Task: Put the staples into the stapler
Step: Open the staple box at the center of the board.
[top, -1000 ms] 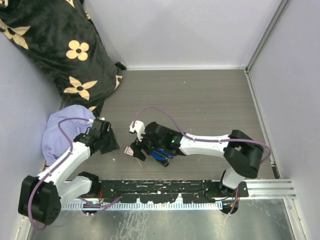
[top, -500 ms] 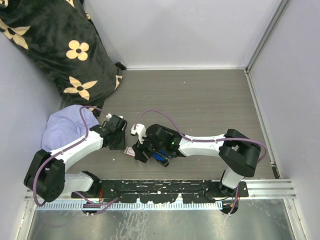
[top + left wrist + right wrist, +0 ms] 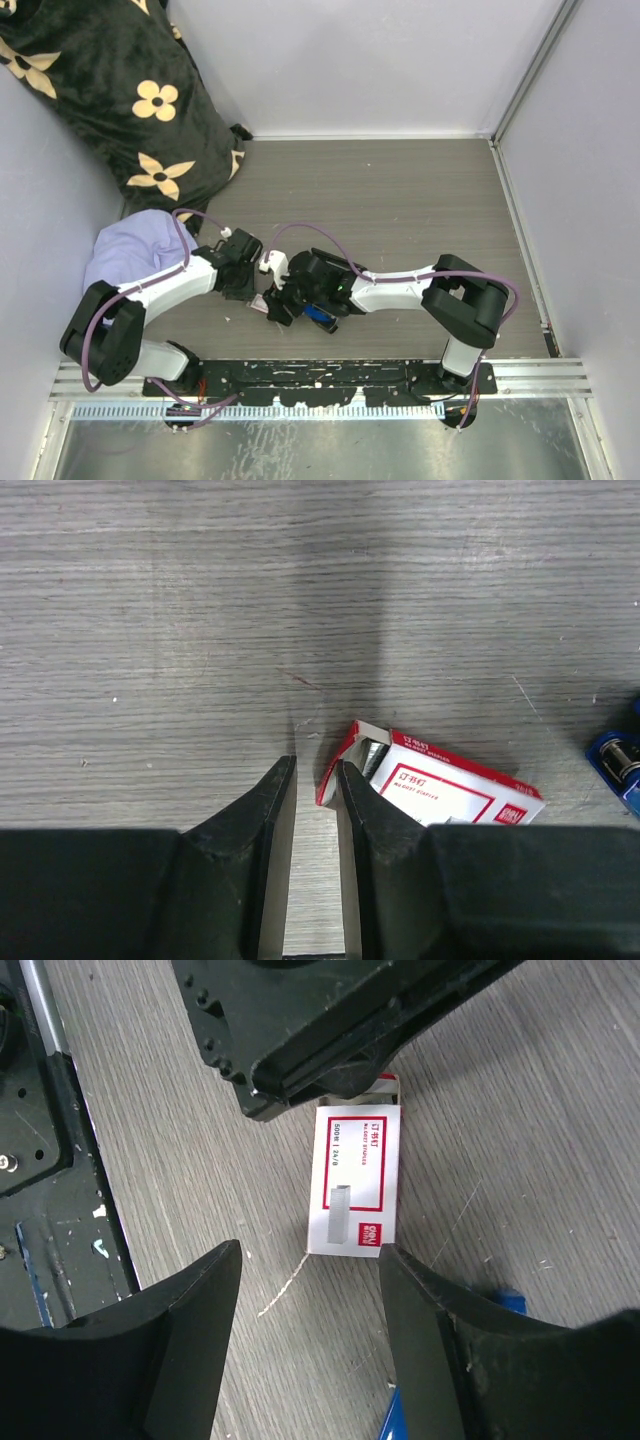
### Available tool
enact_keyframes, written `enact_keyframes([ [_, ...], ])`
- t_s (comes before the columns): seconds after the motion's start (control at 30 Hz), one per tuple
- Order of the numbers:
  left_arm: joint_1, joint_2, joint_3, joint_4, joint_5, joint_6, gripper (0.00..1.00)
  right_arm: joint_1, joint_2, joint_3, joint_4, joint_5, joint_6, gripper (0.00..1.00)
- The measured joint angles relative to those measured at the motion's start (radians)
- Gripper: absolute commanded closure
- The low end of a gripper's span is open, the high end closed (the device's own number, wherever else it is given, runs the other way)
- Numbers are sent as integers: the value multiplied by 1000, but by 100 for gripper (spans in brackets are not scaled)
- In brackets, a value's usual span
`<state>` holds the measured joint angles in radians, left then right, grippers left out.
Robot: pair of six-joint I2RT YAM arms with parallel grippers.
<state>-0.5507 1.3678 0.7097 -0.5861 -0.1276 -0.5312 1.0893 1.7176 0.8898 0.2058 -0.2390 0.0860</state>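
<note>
The staples box [image 3: 355,1180], white with a red label, lies flat on the wooden table between my two grippers. Its open end flap [image 3: 350,748] sits right against the right finger of my left gripper [image 3: 315,772]. That gripper's jaws stand a narrow gap apart with the edge of that flap between them. My right gripper [image 3: 310,1260] is open, its fingertips just short of the box's other end. The blue stapler [image 3: 320,314] lies beside and partly under the right gripper. It shows as a blue edge in the left wrist view [image 3: 620,765] and in the right wrist view [image 3: 500,1305].
A black flowered pillow [image 3: 110,90] and a lavender cloth [image 3: 125,265] fill the left side. Grey walls close the table in at the back and on both sides. A black mounting rail [image 3: 330,375] runs along the near edge.
My left arm has swung right from beside the cloth up to the box, and its jaws have narrowed. My right gripper has moved down and closed a little.
</note>
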Motion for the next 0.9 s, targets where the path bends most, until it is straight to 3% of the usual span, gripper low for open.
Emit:
enact_keyframes([
  [0.17,-2,4,0,14,1,4,77,0,0,-5,23,0,1,39],
  [0.63,-9,15,0,28,19,29,99,0,-17,-48,33,5,4,41],
  [0.9,-26,20,10,21,19,47,100,0,-71,-71,34,15,8,43],
])
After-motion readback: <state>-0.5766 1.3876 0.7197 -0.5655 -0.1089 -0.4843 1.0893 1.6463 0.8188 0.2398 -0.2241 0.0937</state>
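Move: The left hand stands low, with the opened end flap of the staple box between its fingertips; the box's middle is about 3 cm to its right, 1 cm back and 1 cm lower. The blue stapler is roughly 14 cm right and 2 cm back, the black stapler some 18 cm right and 6 cm ahead. From the right hand, the box is about 4 cm left, 2 cm ahead and 4 cm lower, and the blue stapler some 7 cm right and 1 cm ahead. The left hand's half-closed fingers shut fully and pinch the thin end flap of the staple box between their tips, while the hand stays at the same low height and eases about 1 cm to the right, turning some 5 degrees clockwise. The right hand, still half open over the box's other end, backs off about 1 cm to the right, dipping slightly and then rising again. ##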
